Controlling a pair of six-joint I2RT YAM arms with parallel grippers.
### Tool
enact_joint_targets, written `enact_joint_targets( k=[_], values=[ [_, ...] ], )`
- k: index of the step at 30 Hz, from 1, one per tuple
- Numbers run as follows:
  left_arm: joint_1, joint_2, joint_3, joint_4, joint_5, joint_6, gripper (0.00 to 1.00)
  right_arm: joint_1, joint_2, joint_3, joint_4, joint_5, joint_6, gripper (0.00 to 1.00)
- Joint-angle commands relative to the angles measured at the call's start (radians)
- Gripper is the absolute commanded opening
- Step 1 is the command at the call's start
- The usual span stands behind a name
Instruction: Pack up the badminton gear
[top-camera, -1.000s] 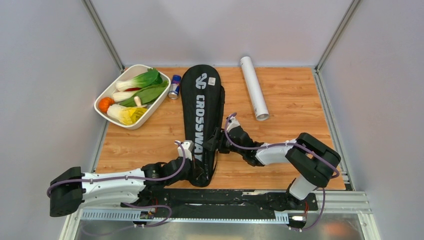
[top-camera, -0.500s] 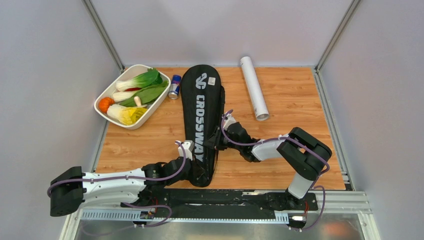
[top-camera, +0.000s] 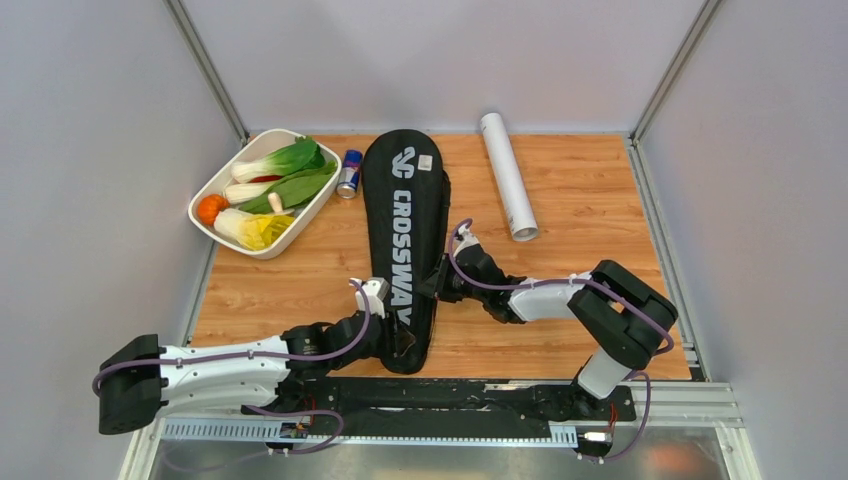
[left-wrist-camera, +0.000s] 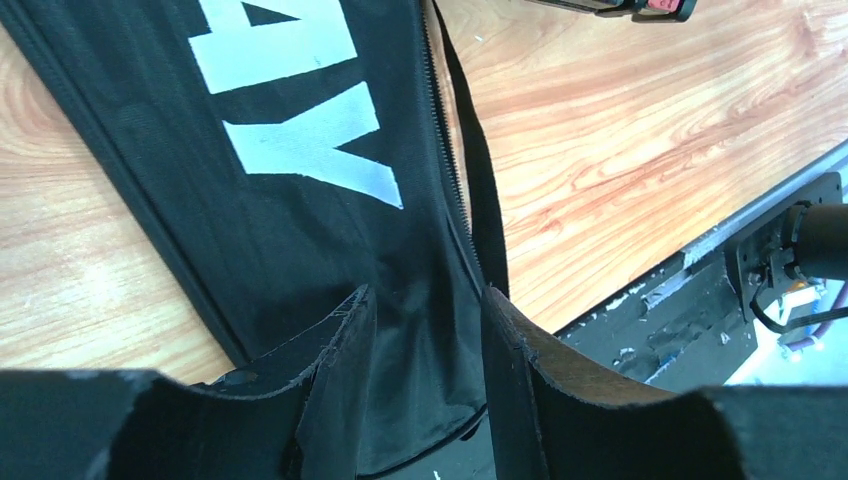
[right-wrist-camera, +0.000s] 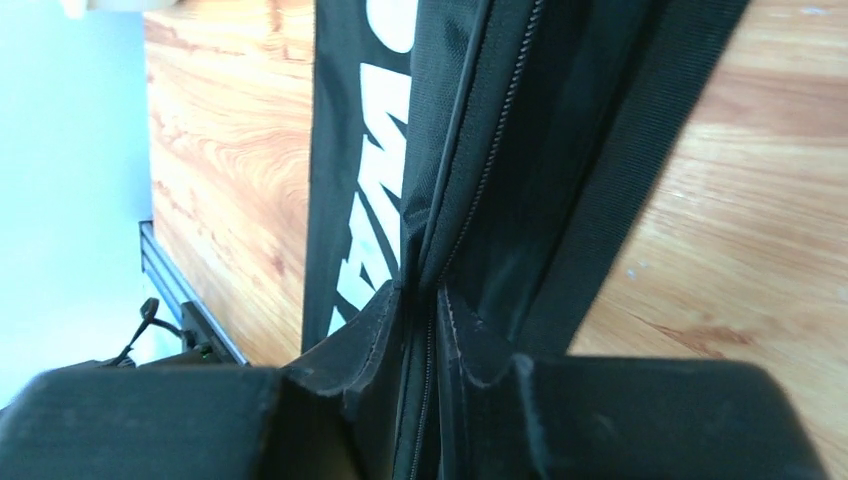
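Note:
The black "CROSSWAY" racket bag (top-camera: 405, 230) lies lengthwise on the wooden table. My left gripper (top-camera: 400, 340) is at the bag's narrow near end. In the left wrist view this gripper (left-wrist-camera: 427, 292) is open, and loose bag fabric (left-wrist-camera: 250, 200) lies between the spread fingers. My right gripper (top-camera: 437, 285) is at the bag's right edge. Its wrist view shows this gripper (right-wrist-camera: 420, 292) shut on the zipper seam (right-wrist-camera: 490, 170) of the bag (right-wrist-camera: 540, 150). The white tube (top-camera: 508, 175) lies at the back right. Rackets and shuttlecocks are out of view.
A white tray (top-camera: 283, 246) of vegetables sits at the back left, with a blue-silver can (top-camera: 349, 173) between it and the bag. Grey walls enclose the table on three sides. The arms' base rail (top-camera: 450, 395) runs along the near edge.
My left gripper has opened and released the bag's near end. My right gripper has closed onto the bag's zipper edge, its arm shifting slightly.

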Motion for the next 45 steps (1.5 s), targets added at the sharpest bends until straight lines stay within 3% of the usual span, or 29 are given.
enact_joint_targets(
  k=[1, 5, 9, 14, 32, 45],
  values=[
    [0.0, 0.005, 0.044, -0.009, -0.037, 0.024, 0.5, -0.001, -0.036, 0.02, -0.091, 0.097, 0.015, 0.24],
    [0.0, 0.05, 0.058, -0.015, -0.044, 0.025, 0.5, 0.0, 0.001, 0.05, -0.121, 0.106, 0.014, 0.49],
    [0.0, 0.096, 0.067, -0.018, -0.052, 0.023, 0.5, 0.01, 0.019, 0.076, -0.156, 0.161, 0.009, 0.61],
    [0.0, 0.133, 0.063, 0.0, -0.055, 0.016, 0.5, 0.013, 0.038, 0.098, -0.185, 0.188, -0.004, 0.69],
    [0.001, 0.221, 0.048, 0.058, -0.031, -0.013, 0.47, 0.061, 0.025, 0.174, -0.361, 0.374, -0.07, 0.77],
    [0.0, 0.233, 0.038, 0.071, -0.024, -0.021, 0.46, 0.064, 0.116, 0.203, -0.274, 0.291, -0.063, 0.78]
  ],
)
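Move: The right hand's fingers, nearly shut, are at the bag's right-hand zip edge; the stretch it goes for lies about 3 cm ahead, 2 cm right and 2 cm below. From that hand the near end of the white lettering is some 6 cm back and 6 cm left, and the white tube about 25 cm ahead and 18 cm right. For the half-open left hand the nearest zip edge is about 1 cm ahead, 2 cm right and 2 cm below, the lettering's near end about 5 cm straight ahead. The right hand spreads its nearly shut fingers wide, letting go of the folded zip edge as it first eases about 1.5 cm right and down, then works some 3 cm forward along the zip towards the bag's far end, its fingers tipping steeper down by nearly 20 degrees and swinging slightly clockwise until they straddle the zip edge. Meanwhile the left hand, its fingers staying about half open, goes forward and down over the bag's near end and then right towards the zip edge, about 1.5 cm each way, ending with its fingertips close at the fabric on either side of the edge's fold. ##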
